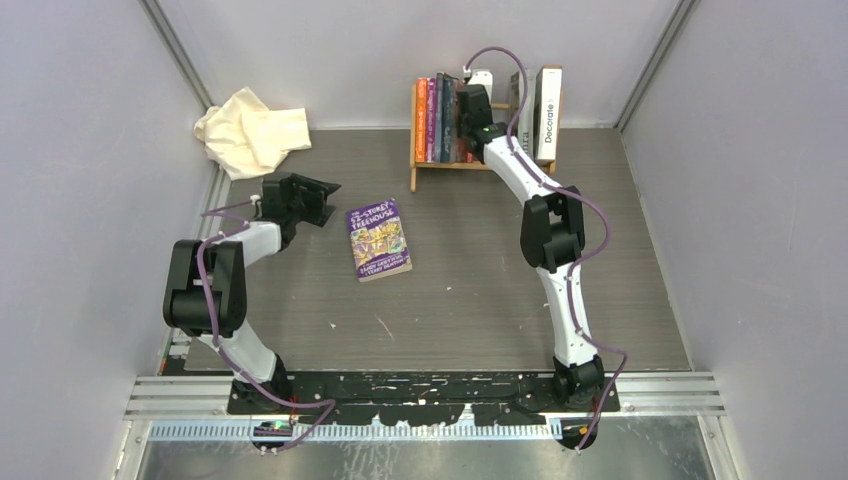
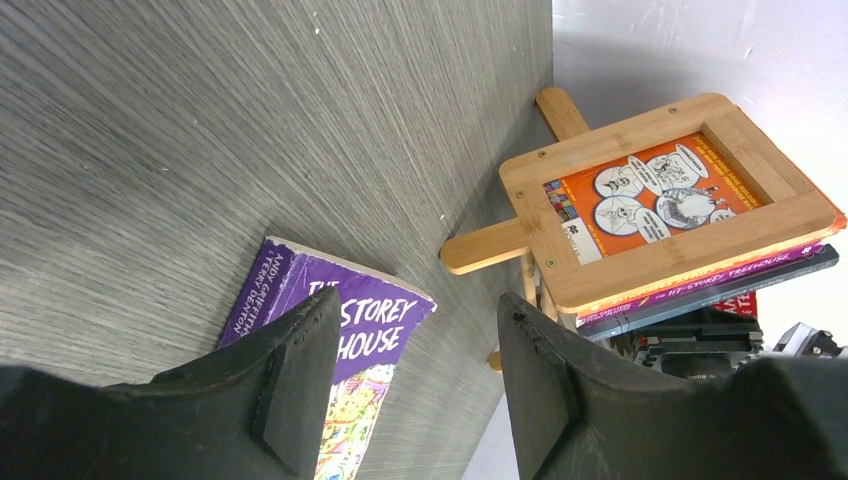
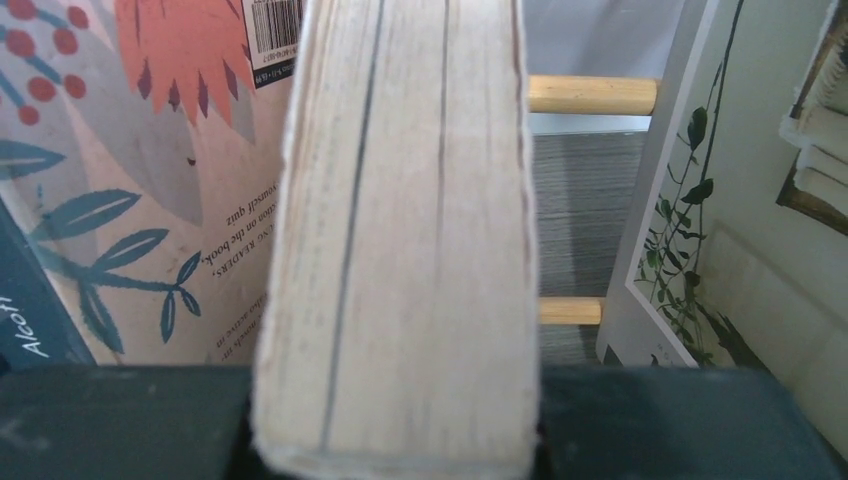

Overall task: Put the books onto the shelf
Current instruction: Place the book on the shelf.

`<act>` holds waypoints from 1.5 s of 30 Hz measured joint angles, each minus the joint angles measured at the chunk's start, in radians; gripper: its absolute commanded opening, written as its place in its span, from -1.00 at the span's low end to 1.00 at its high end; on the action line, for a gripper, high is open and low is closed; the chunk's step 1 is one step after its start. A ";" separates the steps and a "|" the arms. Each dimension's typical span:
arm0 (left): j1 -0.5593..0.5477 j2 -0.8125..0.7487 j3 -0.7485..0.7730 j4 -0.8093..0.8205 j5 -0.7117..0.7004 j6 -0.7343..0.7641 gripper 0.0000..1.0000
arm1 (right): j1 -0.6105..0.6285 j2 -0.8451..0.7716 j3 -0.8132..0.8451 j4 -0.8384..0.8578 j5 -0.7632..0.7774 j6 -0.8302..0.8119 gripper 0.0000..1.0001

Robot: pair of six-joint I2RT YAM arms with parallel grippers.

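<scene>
The wooden shelf (image 1: pixel 440 163) stands at the back of the table with several books (image 1: pixel 432 118) upright at its left end and the white "Decorate" book (image 1: pixel 548 108) at its right end. My right gripper (image 1: pixel 470 112) reaches into the gap between them. In the right wrist view the gripper (image 3: pixel 395 420) is shut on a book (image 3: pixel 400 230) whose cream page edges face the camera, between a floral cover (image 3: pixel 150 150) and a white-grey plant cover (image 3: pixel 690 200). A purple book (image 1: pixel 378 239) lies flat mid-table. My left gripper (image 1: pixel 322 200) hovers open to its left, and it (image 2: pixel 418 305) holds nothing.
A cream cloth (image 1: pixel 250 130) lies crumpled in the back left corner. Grey walls close in the table on three sides. The shelf's end frame (image 2: pixel 690 245) shows an orange cover (image 2: pixel 650 195) through it. Shelf slats (image 3: pixel 590 95) run behind the held book.
</scene>
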 measured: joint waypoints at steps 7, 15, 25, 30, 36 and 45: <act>-0.010 0.000 0.002 0.002 0.000 0.000 0.18 | 0.000 0.000 0.059 -0.062 0.003 -0.013 -0.98; -0.018 0.000 0.017 0.002 0.000 0.000 0.16 | 0.000 0.000 0.261 -0.216 0.008 0.006 -0.98; -0.035 0.000 0.017 0.001 0.000 0.003 0.15 | -0.005 -0.003 0.422 -0.447 -0.032 0.129 -0.98; -0.049 0.000 0.017 0.001 0.000 0.005 0.14 | -0.005 -0.003 0.417 -0.557 -0.057 0.171 -0.98; -0.058 -0.001 0.017 0.001 0.000 0.005 0.13 | -0.005 -0.003 0.411 -0.607 -0.071 0.187 -0.98; -0.059 -0.001 0.017 0.001 0.000 0.005 0.13 | -0.006 0.025 0.454 -0.633 -0.072 0.199 -0.92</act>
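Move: The right hand, gripping the red book, has its slot almost straight below, some 7 cm down and 1 cm ahead. The flowered book stands level with this hand, about 4 cm left; the grey book is level, about 9 cm right. From the empty left hand, the purple treehouse book lies about 9 cm right, 8 cm back and 10 cm below. Right hand lifts the gripped red book about 11 cm, then sinks back 5 cm, tipping down; left edges right. ##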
